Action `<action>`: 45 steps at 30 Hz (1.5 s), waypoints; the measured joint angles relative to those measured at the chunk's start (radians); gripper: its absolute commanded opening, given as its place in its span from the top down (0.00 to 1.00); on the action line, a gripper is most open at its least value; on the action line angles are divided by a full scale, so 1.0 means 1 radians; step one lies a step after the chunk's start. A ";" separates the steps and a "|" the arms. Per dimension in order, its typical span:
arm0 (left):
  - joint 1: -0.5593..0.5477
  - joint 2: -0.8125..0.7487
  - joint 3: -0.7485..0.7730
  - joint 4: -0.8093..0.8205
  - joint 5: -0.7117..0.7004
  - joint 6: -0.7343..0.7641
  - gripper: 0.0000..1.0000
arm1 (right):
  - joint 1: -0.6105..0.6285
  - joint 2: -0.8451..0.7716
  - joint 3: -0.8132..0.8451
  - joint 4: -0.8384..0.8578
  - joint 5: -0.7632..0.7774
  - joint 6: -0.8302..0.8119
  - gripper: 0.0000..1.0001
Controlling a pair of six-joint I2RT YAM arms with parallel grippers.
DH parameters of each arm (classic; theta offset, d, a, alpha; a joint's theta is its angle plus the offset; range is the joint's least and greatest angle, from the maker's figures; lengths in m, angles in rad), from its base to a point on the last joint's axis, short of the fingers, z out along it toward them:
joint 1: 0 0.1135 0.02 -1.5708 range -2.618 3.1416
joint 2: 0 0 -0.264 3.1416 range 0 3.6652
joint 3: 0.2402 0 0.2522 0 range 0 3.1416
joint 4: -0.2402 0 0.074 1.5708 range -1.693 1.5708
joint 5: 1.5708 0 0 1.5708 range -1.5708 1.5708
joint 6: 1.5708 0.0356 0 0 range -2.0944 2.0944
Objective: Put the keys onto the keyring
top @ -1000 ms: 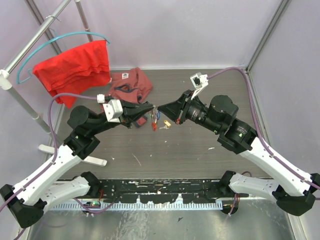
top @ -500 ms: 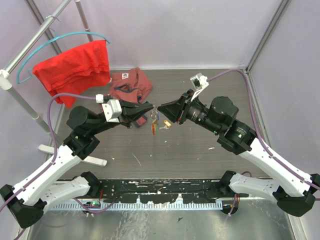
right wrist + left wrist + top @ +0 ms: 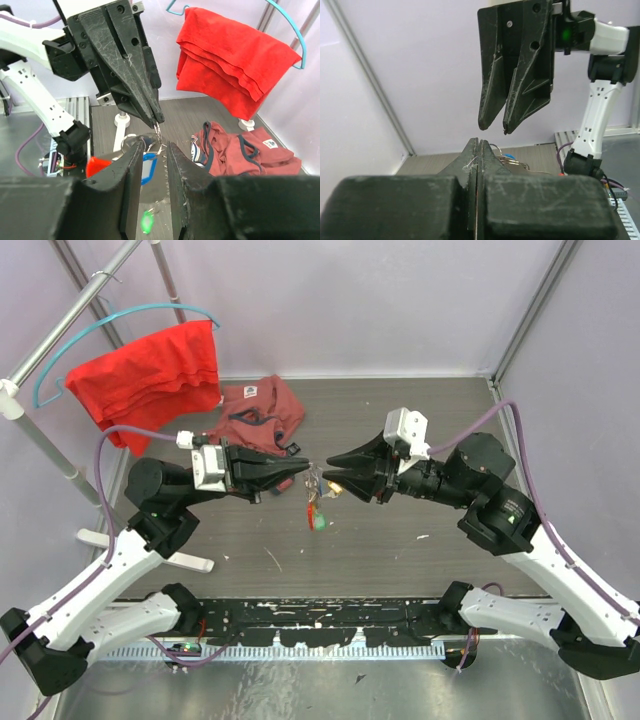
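My left gripper [image 3: 300, 468] is shut on the thin silver keyring [image 3: 314, 481] and holds it above the table. In the right wrist view the left gripper [image 3: 156, 117] pinches the ring's chain. The ring [image 3: 131, 142], a blue-headed key [image 3: 148, 167] and the red oval tag [image 3: 97, 165] hang below it. A green-headed key [image 3: 318, 522] hangs at the bottom of the bunch, blurred in the right wrist view [image 3: 146, 222]. My right gripper [image 3: 326, 470] is open and empty, its fingers either side of the hanging ring [image 3: 152, 150]. The left wrist view shows the shut left gripper [image 3: 477, 144] under the open right gripper [image 3: 495, 127].
A bright red cloth [image 3: 150, 370] hangs on a blue hanger on the rack at back left. A dull red garment [image 3: 260, 410] lies on the table behind the grippers. The rack's white foot [image 3: 190, 562] lies at left. Enclosure walls close the back and sides.
My right gripper has opened. The green-headed key still hangs with the bunch. The left gripper still holds the keyring.
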 measured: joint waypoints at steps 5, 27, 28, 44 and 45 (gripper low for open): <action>0.000 0.010 0.000 0.079 0.051 -0.060 1.00 | 0.000 0.004 0.024 -0.034 -0.059 -0.055 0.69; 0.000 0.041 0.000 0.141 0.115 -0.110 1.00 | 0.000 0.047 0.026 -0.006 -0.122 -0.058 0.71; 0.000 0.041 0.000 0.142 0.115 -0.111 1.00 | 0.000 0.047 0.026 -0.006 -0.122 -0.058 0.74; 0.000 0.042 0.050 0.019 0.119 -0.074 0.57 | 0.000 0.102 0.157 -0.208 -0.085 -0.126 0.99; 0.000 0.040 0.063 -0.010 0.119 -0.058 0.56 | 0.000 0.114 0.182 -0.241 -0.076 -0.136 0.99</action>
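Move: The keyring, still pinched in the left fingertips, hangs about 3 cm to the left of the right hand, level fore and aft and some 1 cm lower; from the left hand it is roughly 2 cm to the right and 1 cm down. The blue key hangs about 4 cm beneath the keyring. The red tag hangs some 7 cm below the keyring and about 4 cm nearer the robot. The keyring is passed across: both hands first draw back 1.5 to 2 cm, then the open right hand slides about 1 cm left onto the keyring and its fingers shut and pinch it. Only after that do the left fingers, in place beside it, open about a third and let go, while the right hand sinks slightly, edges forward and rolls a little. ##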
